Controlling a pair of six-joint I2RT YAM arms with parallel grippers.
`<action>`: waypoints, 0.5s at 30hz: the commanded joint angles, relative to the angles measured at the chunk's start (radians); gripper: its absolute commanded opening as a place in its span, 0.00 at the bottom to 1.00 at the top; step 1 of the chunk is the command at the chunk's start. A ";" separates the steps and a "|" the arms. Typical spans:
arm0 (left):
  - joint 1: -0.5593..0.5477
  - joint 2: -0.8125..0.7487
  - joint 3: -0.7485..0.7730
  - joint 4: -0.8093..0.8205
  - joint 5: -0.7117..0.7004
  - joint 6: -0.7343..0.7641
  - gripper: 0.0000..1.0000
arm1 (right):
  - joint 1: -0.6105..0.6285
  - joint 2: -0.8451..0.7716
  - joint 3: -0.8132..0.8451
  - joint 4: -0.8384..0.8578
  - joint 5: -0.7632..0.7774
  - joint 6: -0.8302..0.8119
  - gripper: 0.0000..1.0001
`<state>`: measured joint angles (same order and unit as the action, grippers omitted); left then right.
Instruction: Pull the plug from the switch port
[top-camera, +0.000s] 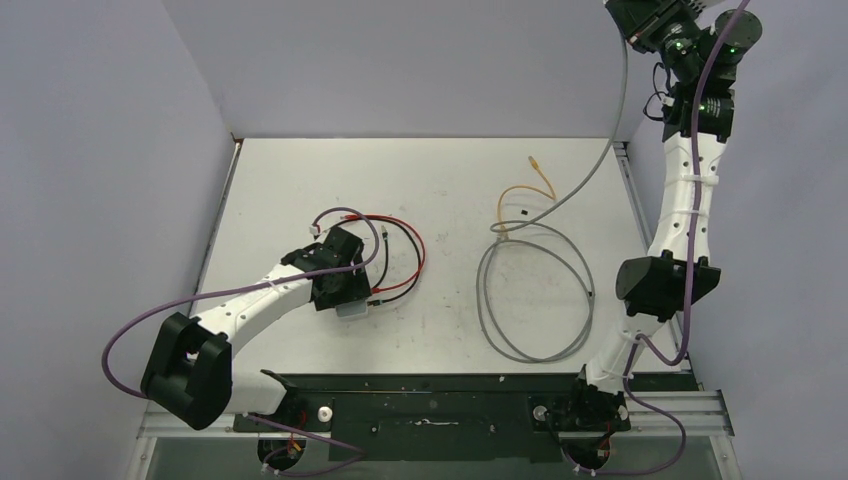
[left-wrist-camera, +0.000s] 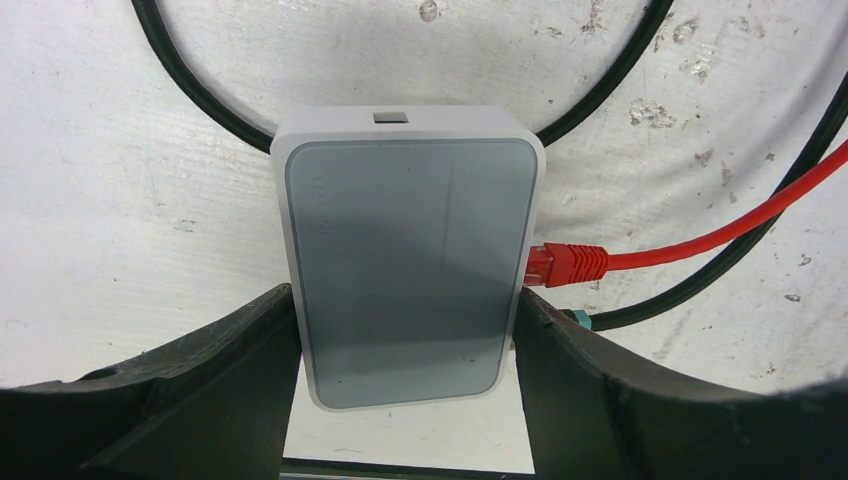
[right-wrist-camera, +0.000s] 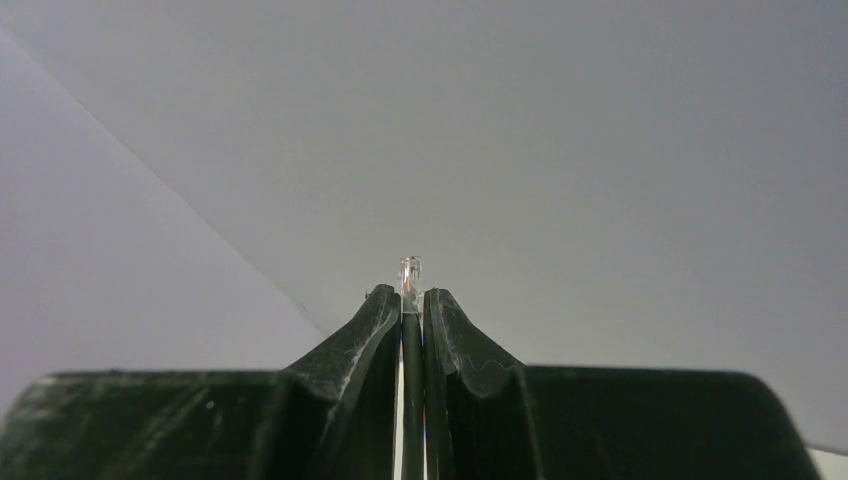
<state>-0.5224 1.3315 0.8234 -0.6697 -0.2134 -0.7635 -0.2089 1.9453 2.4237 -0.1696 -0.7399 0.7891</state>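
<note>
The switch (left-wrist-camera: 405, 250), a flat pale grey box, lies on the white table between my left gripper's (left-wrist-camera: 405, 300) fingers, which press its two long sides. A red plug (left-wrist-camera: 565, 265) sits in a socket on its right edge. A black cable's teal end (left-wrist-camera: 582, 320) lies just below it, partly behind the right finger. In the top view the left gripper (top-camera: 345, 292) covers most of the switch (top-camera: 353, 310). My right gripper (right-wrist-camera: 410, 295) is raised high near the wall, shut on a dark cable with a clear plug (right-wrist-camera: 410, 270) poking past the tips.
A grey cable (top-camera: 530, 357) loops on the table's right half and rises toward the raised right arm (top-camera: 690, 200). An orange cable (top-camera: 520, 190) lies behind the loop. Red (top-camera: 418, 250) and black (top-camera: 385, 255) leads curl around the switch. Walls enclose the table on the left, the back and the right.
</note>
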 joint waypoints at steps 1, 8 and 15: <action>0.005 -0.041 0.012 0.025 0.006 -0.016 0.00 | -0.031 0.013 0.070 0.154 0.012 0.055 0.05; 0.005 -0.041 -0.011 0.047 0.035 -0.031 0.00 | 0.007 0.021 -0.069 0.084 0.003 -0.061 0.05; 0.005 -0.027 -0.007 0.063 0.053 -0.033 0.00 | 0.143 0.003 -0.288 0.023 0.082 -0.243 0.05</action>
<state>-0.5217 1.3216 0.7990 -0.6521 -0.1753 -0.7826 -0.1429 1.9625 2.2429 -0.1543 -0.7021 0.6670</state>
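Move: My right hand, pinching the grey cable's plug, is high over the far right of the table. The yellow cable there lies some 54 cm below, about 2 cm farther out and 3 cm left; the grey coil is equally far below, roughly 21 cm back and 3 cm left. My left hand has the switch between its fingers; from it, the yellow cable lies about 29 cm ahead, 34 cm right and 5 cm down. With the grey plug still pinched in my right hand, I lift it a last centimetre or so while edging right, then swing it down with gathering speed, about 9 cm from the top, reaching some 4 cm forward and slightly left towards the table by the yellow cable. The fingers tip downward about 10 degrees from their highest tilt and stay shut. ##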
